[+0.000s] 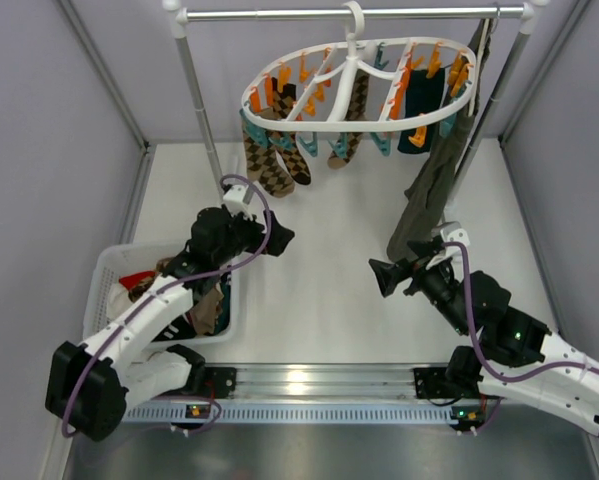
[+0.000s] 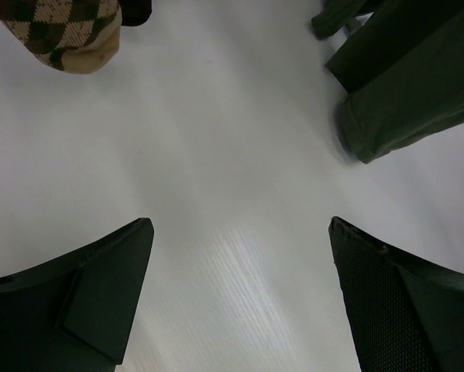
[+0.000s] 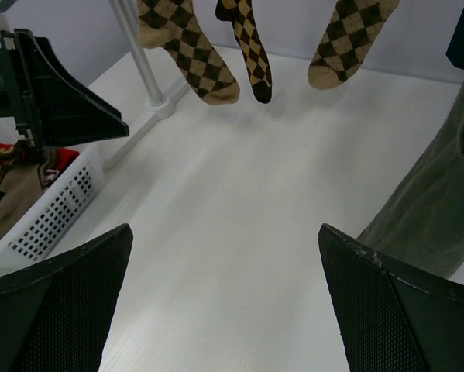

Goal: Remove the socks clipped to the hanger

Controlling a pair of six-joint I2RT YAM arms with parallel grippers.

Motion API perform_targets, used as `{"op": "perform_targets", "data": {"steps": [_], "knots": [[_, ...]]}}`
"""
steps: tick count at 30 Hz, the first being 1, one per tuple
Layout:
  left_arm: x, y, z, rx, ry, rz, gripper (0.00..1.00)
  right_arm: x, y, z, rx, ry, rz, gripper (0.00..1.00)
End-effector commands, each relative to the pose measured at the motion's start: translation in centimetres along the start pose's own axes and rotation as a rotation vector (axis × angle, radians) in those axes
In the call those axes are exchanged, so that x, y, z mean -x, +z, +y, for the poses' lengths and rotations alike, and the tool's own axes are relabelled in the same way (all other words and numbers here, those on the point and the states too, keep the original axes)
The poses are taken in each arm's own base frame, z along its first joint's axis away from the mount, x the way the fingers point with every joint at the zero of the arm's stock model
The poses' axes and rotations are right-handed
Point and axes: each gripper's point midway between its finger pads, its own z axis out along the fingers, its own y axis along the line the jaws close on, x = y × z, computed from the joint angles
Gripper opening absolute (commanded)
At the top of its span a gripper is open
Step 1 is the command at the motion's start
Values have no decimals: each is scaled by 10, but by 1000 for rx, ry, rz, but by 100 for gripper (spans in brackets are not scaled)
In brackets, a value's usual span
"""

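The white oval hanger (image 1: 329, 122) hangs by its hook from a rail, with orange and teal clips. Brown-and-tan argyle socks (image 1: 269, 165) hang at its left, another argyle sock (image 1: 351, 135) near the middle, and a dark teal sock (image 1: 417, 105) at the right. The right wrist view shows three argyle sock toes (image 3: 193, 54) dangling above the table. My left gripper (image 1: 277, 240) is open and empty, below and just right of the left socks; one argyle toe (image 2: 73, 31) shows at its upper left. My right gripper (image 1: 384, 275) is open and empty, raised, facing left.
An olive-green garment (image 1: 434, 185) hangs from the rail's right end, close to my right gripper (image 3: 224, 229). A white basket (image 1: 107, 262) with clothes in it sits at the left, under the left arm. The rack's metal pole (image 1: 199, 95) stands to the left of the socks.
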Motion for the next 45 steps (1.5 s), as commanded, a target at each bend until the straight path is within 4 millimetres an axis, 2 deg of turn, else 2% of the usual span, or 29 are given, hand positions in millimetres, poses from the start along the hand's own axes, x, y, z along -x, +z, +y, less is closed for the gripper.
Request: {"op": "perform_targets", "data": {"steps": [1,5,7,8,9,16,24,29,36,37,38,39,40,45], "knots": [[33,11,-14,-65,67,-105,98,12,1,-3,-16,19,-51,99],[41,29,-7,-36,92,-119,99,13,0,-4,-18,19,-54,99],[38,39,-1,-17,114,-107,99,12,0,-4,-20,16,-54,99],[46,42,5,17,123,-131,98,12,1,-4,-20,15,-53,99],[45,47,11,44,138,-126,98,12,1,-4,-18,16,-54,99],[76,59,33,170,225,-211,98,11,2,-3,-19,13,-51,100],[89,78,60,245,303,-264,98,10,4,-1,-11,9,-49,99],[103,85,76,254,321,-340,98,9,6,1,-3,5,-43,99],[104,100,88,245,390,-370,98,5,9,9,33,3,-29,99],[100,104,100,261,386,-356,98,5,9,10,34,0,-26,100],[106,108,101,253,384,-363,98,4,11,12,43,1,-23,99],[107,109,115,278,374,-357,98,3,11,13,47,2,-18,99],[111,108,119,286,370,-370,98,3,12,15,55,0,-17,99],[125,118,119,197,370,-398,98,-2,15,22,83,-9,9,100]]}}
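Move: The leftmost argyle sock on the hanger, free end down, has its middle roughly 26 cm ahead of the open, empty left hand, about 5 cm to its left and 7 cm above. A second argyle sock hangs some 4 cm to the right of that one, and a narrow dark-toed sock about 10 cm to its right, both nearly level with it. From the right hand the leftmost sock is about 37 cm ahead and 32 cm left, about level in height. The left arm reaches forward about 18 cm over the table towards the free end of the leftmost argyle sock, bearing some 6 cm to its left mostly in the second half and ending about 3 cm lower. As it goes, the wrist lifts the fingertips by about 20 degrees, rolls left side up and swings counter-clockwise, bringing the wide-open fingers to face the hanging sock from just short of it, not yet closing, while the right hand eases about 2 cm down and left near the end. ##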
